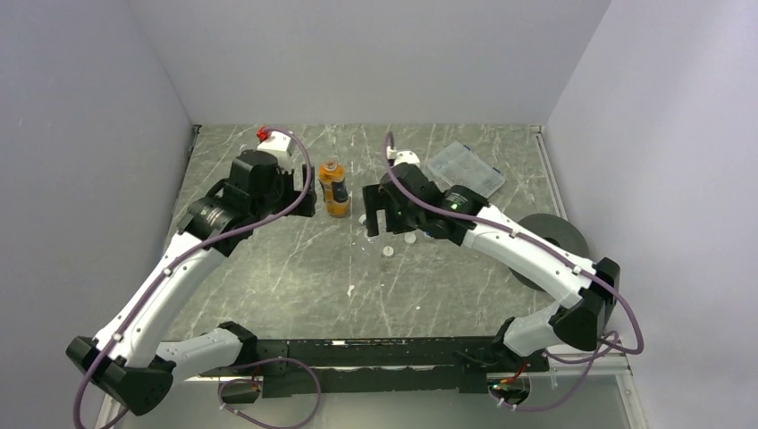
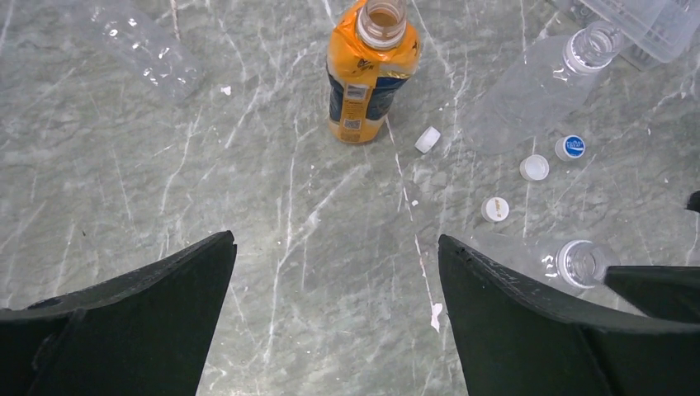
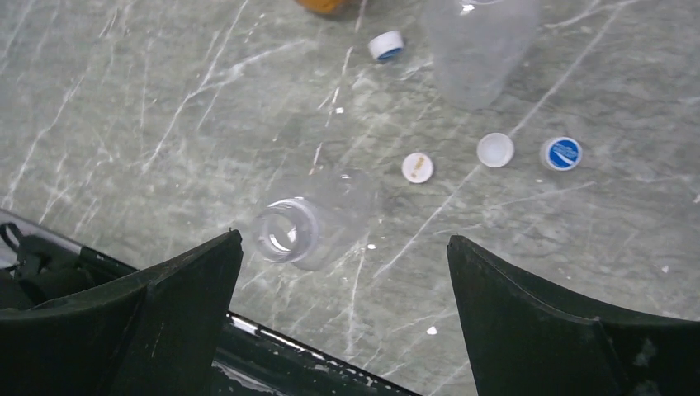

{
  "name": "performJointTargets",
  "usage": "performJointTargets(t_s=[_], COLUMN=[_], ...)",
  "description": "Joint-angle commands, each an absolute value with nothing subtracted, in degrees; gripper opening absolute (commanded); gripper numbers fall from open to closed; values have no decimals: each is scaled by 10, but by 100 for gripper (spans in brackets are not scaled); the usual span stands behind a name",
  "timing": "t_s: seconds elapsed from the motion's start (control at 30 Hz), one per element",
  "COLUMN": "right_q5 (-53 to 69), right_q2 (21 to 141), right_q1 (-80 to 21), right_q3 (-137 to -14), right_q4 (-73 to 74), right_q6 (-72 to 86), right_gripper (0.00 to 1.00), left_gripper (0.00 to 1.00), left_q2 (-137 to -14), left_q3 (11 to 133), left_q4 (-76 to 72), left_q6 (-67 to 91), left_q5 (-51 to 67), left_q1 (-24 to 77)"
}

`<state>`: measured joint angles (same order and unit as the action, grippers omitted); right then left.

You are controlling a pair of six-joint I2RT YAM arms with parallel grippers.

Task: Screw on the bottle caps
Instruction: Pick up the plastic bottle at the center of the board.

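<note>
The orange bottle (image 1: 335,189) (image 2: 367,74) stands upright with its neck uncapped, between my two grippers. Clear bottles show faintly: one upright with an open mouth (image 2: 578,262) (image 3: 285,231), one further off (image 2: 541,82) (image 3: 479,49), one standing at the far left (image 2: 148,49). Several small bottle caps lie loose on the table: white ones (image 2: 428,139) (image 2: 534,167) (image 2: 495,209) and a blue-topped one (image 2: 570,147) (image 3: 562,153). My left gripper (image 1: 307,204) (image 2: 337,242) is open over bare table, short of the orange bottle. My right gripper (image 1: 374,219) (image 3: 345,239) is open, with the open-mouthed clear bottle just beyond its left finger.
A flat clear box (image 1: 463,167) lies at the back right. A large black disc (image 1: 559,234) sits partly under the right arm. The table (image 1: 295,277) is grey marble with walls on three sides. A dark shiny bar (image 3: 289,351) crosses below my right gripper.
</note>
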<state>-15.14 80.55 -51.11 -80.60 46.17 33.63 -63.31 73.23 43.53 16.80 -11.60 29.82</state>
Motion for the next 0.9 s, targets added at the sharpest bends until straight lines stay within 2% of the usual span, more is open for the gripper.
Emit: performJointTargets(t_s=[0.0,0.27,0.47,0.57,0.67,0.87], right_q5=[-174,-161,-143,-139,-126,-110], right_q2=[846,926,947,948,944,923], right_q1=[-539,-540,-541,-541,-541,-528], right_q3=[-839,-859,-846,-839,-831,-815], right_q4=[475,469,452,448,442,446], right_q6=[329,305,307,310,312,315], right_gripper=[99,99,92,84,70,39], left_gripper=[99,99,99,100,99,99], left_q2=[-575,-545,-516,-507,-507,-514], left_q3=[703,692,648,631,621,591], left_q4=[373,377,343,325,323,287], left_q6=[133,110,92,89,88,68], left_q5=[-127,-98,-68,-52,-36,78], left_q1=[301,301,301,301,301,301])
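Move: The right hand, open, hangs above the plastic bottle at the center: its middle is about 4 cm to the left, level fore-and-aft, some 12 cm below. The printed white cap lies around 4 cm ahead and 1 cm right of the hand, the blank white cap 8 cm ahead and 6 cm right, and the second plastic bottle 15 cm ahead and 2 cm right. From the left hand, the center bottle is roughly 14 cm right, 4 cm back and 17 cm below. Closing to about half their opening, the right fingers come onto both sides of the plastic bottle below its neck and begin to pinch it. Before that the hand sinks about 8 cm over the bottle, easing some 4 cm left and tipping around 10 degrees steeper. The left hand, empty and open, draws back about 3 cm and turns clockwise. ##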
